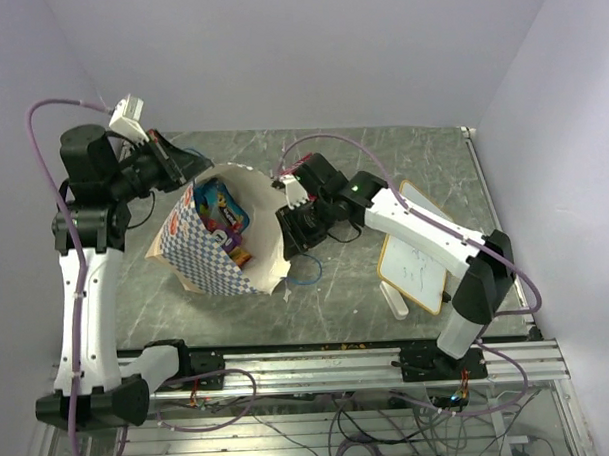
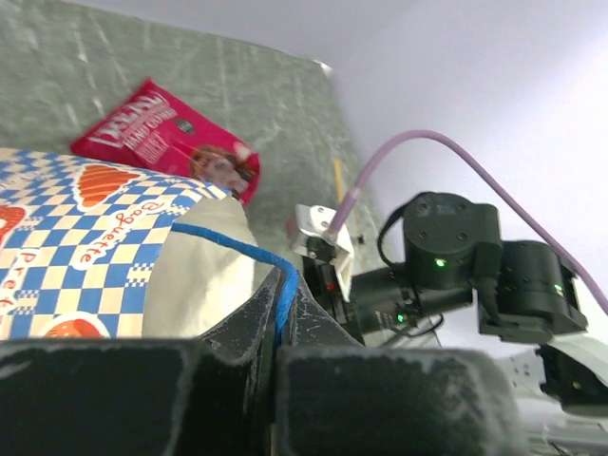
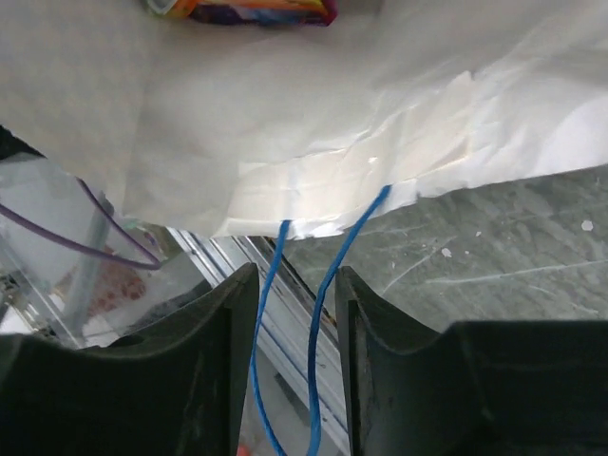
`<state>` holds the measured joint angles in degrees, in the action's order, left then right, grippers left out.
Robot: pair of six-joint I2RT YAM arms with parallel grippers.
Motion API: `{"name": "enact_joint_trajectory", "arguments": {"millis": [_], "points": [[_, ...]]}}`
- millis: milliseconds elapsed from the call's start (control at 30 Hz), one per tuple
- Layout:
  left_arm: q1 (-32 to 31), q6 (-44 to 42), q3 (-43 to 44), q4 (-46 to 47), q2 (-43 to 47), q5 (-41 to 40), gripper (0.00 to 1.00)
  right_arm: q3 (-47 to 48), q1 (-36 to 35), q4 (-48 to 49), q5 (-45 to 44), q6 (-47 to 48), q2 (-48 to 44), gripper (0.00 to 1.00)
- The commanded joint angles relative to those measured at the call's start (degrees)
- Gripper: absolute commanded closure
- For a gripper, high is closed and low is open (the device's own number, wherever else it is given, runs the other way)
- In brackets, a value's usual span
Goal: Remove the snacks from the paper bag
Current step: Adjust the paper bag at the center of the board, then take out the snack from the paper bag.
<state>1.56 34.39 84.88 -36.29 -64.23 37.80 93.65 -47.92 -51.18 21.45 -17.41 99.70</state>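
The checkered paper bag (image 1: 207, 257) lies on the table with its mouth open upward. Blue-green, purple and orange snack packets (image 1: 224, 216) sit inside it. My left gripper (image 1: 187, 162) is at the bag's far-left rim, shut on a blue string handle (image 2: 228, 242). A red bag with white lettering (image 2: 163, 142) lies on the table beyond the paper bag. My right gripper (image 1: 290, 229) is at the bag's right rim, open. The other blue handle (image 3: 285, 313) hangs loose between its jaws under the cream wall (image 3: 285, 123). An orange-purple packet (image 3: 247, 9) shows at the top edge.
A wood-framed whiteboard (image 1: 420, 249) lies right of the bag under the right arm, with a white marker (image 1: 395, 303) at its near edge. The aluminium rail (image 1: 319, 363) runs along the near table edge. Walls close in at back and sides.
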Motion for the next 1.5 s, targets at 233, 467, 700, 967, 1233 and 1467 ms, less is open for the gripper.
{"name": "enact_joint_trajectory", "arguments": {"millis": [233, 467, 700, 967, 1233, 1467], "points": [[-0.1, 8.1, -12.1, 5.4, 13.1, 9.9, 0.93, -10.6, -8.1, 12.8, -0.4, 7.1, -7.8, 0.61], [-0.1, 6.6, -11.6, -0.2, 14.7, 8.6, 0.93, -14.2, -9.3, 30.5, -7.7, 9.4, -10.4, 0.61], [0.0, 8.7, -11.0, 0.1, 15.4, 7.6, 0.93, -24.0, -12.0, 53.6, -13.9, 19.4, -15.7, 0.61], [-0.1, 8.3, -10.2, -0.1, 15.7, 6.5, 0.93, -28.5, -12.0, 63.0, -20.3, 30.0, -16.0, 0.54], [-0.1, 6.6, -8.5, -3.5, 15.4, 4.7, 0.93, -30.2, -11.6, 63.5, -23.3, 31.2, -17.9, 0.35], [-0.1, 4.5, -6.1, -8.6, 13.3, 3.7, 0.93, -30.3, -12.0, 78.4, -26.7, 14.6, -9.0, 0.38]]}}
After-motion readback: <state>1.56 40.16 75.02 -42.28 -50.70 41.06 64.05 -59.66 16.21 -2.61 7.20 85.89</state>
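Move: The gaping mouth of the paper bag lies about 11 cm left of the right hand, 6 cm ahead and 5 cm lower; inside, the purple snack is some 16 cm left, 6 cm ahead and 10 cm below the hand. The red snack bag is about 24 cm ahead, 9 cm to the right and 17 cm below. The left hand has the bag's mouth roughly 5 cm to its right, 2 cm back and 26 cm down. With its shut fingers still pinching the blue handle on the far side, the left hand draws that handle back about 7 cm and slightly down, nearly all of it early on, then holds it there. The right hand, already off its grip, first backs some 5 cm, then comes up and left and forward again to the open side of the bag, while its wrist swings up by about 60 degrees from steeply downward until the fingers point nearly level, left and forward towards the bag, and they open wider. ##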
